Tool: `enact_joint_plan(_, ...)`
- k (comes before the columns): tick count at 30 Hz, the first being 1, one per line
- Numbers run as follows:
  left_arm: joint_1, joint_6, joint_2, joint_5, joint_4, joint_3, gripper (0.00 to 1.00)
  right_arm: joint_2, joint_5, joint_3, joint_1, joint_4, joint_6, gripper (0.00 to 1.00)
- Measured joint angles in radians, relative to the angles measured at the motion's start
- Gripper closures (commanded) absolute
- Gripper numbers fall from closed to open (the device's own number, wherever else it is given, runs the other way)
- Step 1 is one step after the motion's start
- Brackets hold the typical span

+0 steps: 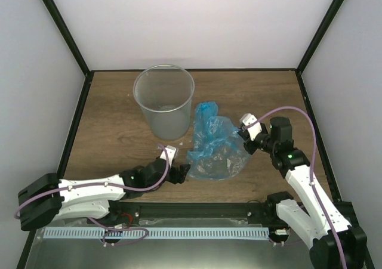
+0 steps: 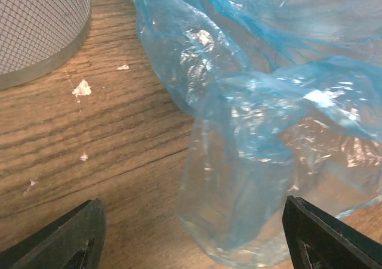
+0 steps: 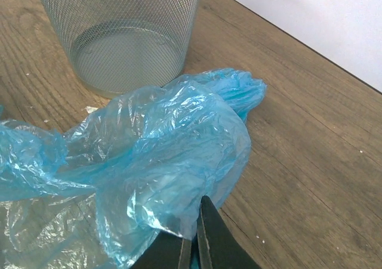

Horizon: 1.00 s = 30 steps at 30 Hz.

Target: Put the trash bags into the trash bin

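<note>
The light-blue trash bag (image 1: 213,147) lies crumpled on the wooden table, just right of the round grey trash bin (image 1: 163,101), which stands upright. My left gripper (image 1: 179,173) is open at the bag's near-left edge. In the left wrist view the left gripper (image 2: 192,206) has its fingers wide apart with the bag's edge (image 2: 239,179) lying between them, and the bin's base (image 2: 42,30) is at the top left. My right gripper (image 1: 243,133) is at the bag's right side. In the right wrist view the right gripper (image 3: 194,228) is shut on a fold of the bag (image 3: 161,155), with the bin (image 3: 125,36) behind it.
Small white scraps (image 2: 82,88) lie on the wood near the bin's base. Black frame posts (image 1: 70,39) and white walls close in the table on three sides. A metal rail (image 1: 155,233) runs along the near edge between the arm bases.
</note>
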Motion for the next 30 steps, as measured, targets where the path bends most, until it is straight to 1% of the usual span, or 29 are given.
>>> enact_joint_plan(3,0.016,0.05,0.036,-0.006,0.013,0.005,0.17,0.006,-0.006,0.0,0.0,-0.001,0.0,0.99)
enact_joint_plan(6,0.056,0.086,0.078,0.013,0.035,0.006,0.17,0.011,-0.01,0.0,0.0,-0.002,-0.002,0.99)
enact_joint_plan(9,0.081,0.126,0.132,0.093,0.114,0.005,0.21,0.013,-0.014,-0.003,0.0,-0.002,-0.003,0.99)
enact_joint_plan(14,0.084,0.187,0.233,0.289,0.263,0.007,0.32,0.019,-0.015,-0.005,0.0,-0.005,-0.004,0.99)
enact_joint_plan(18,0.084,0.209,0.287,0.404,0.342,0.023,0.44,0.019,-0.015,-0.005,0.0,-0.006,-0.004,0.99)
enact_joint_plan(22,0.084,0.212,0.346,0.476,0.399,0.06,0.63,0.02,-0.015,-0.005,0.0,-0.006,-0.005,0.99)
enact_joint_plan(24,0.084,0.21,0.375,0.501,0.417,0.075,0.76,0.02,-0.015,-0.005,0.0,-0.006,-0.005,0.99)
enact_joint_plan(26,0.084,0.207,0.406,0.52,0.428,0.091,0.79,0.02,-0.015,-0.005,0.0,-0.006,-0.005,0.99)
enact_joint_plan(29,0.084,0.197,0.429,0.534,0.433,0.097,0.93,0.021,-0.015,-0.005,0.0,-0.006,-0.005,0.99)
enact_joint_plan(30,0.084,0.193,0.43,0.536,0.431,0.097,0.96,0.021,-0.015,-0.005,0.0,-0.006,-0.005,0.99)
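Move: My left hand stands open just off the near left corner of the trash bag. The loose near edge I want lies about 9 cm to my right, 2 cm back and 2 cm lower, while the bag's middle is some 12 cm ahead and 12 cm right. The trash bin stands roughly 21 cm ahead and 6 cm left. From my right hand, that near edge lies about 10 cm back, 12 cm left and 12 cm lower. I dip my left hand slightly forward and down into the loose film, then sweep it about 10 cm right and a little back along the bag's near edge. The wrist turns clockwise by some 25 degrees as the wide-open fingers draw nearly shut, pinching a fold. My right hand stays put, still gripping its part of the bag. ##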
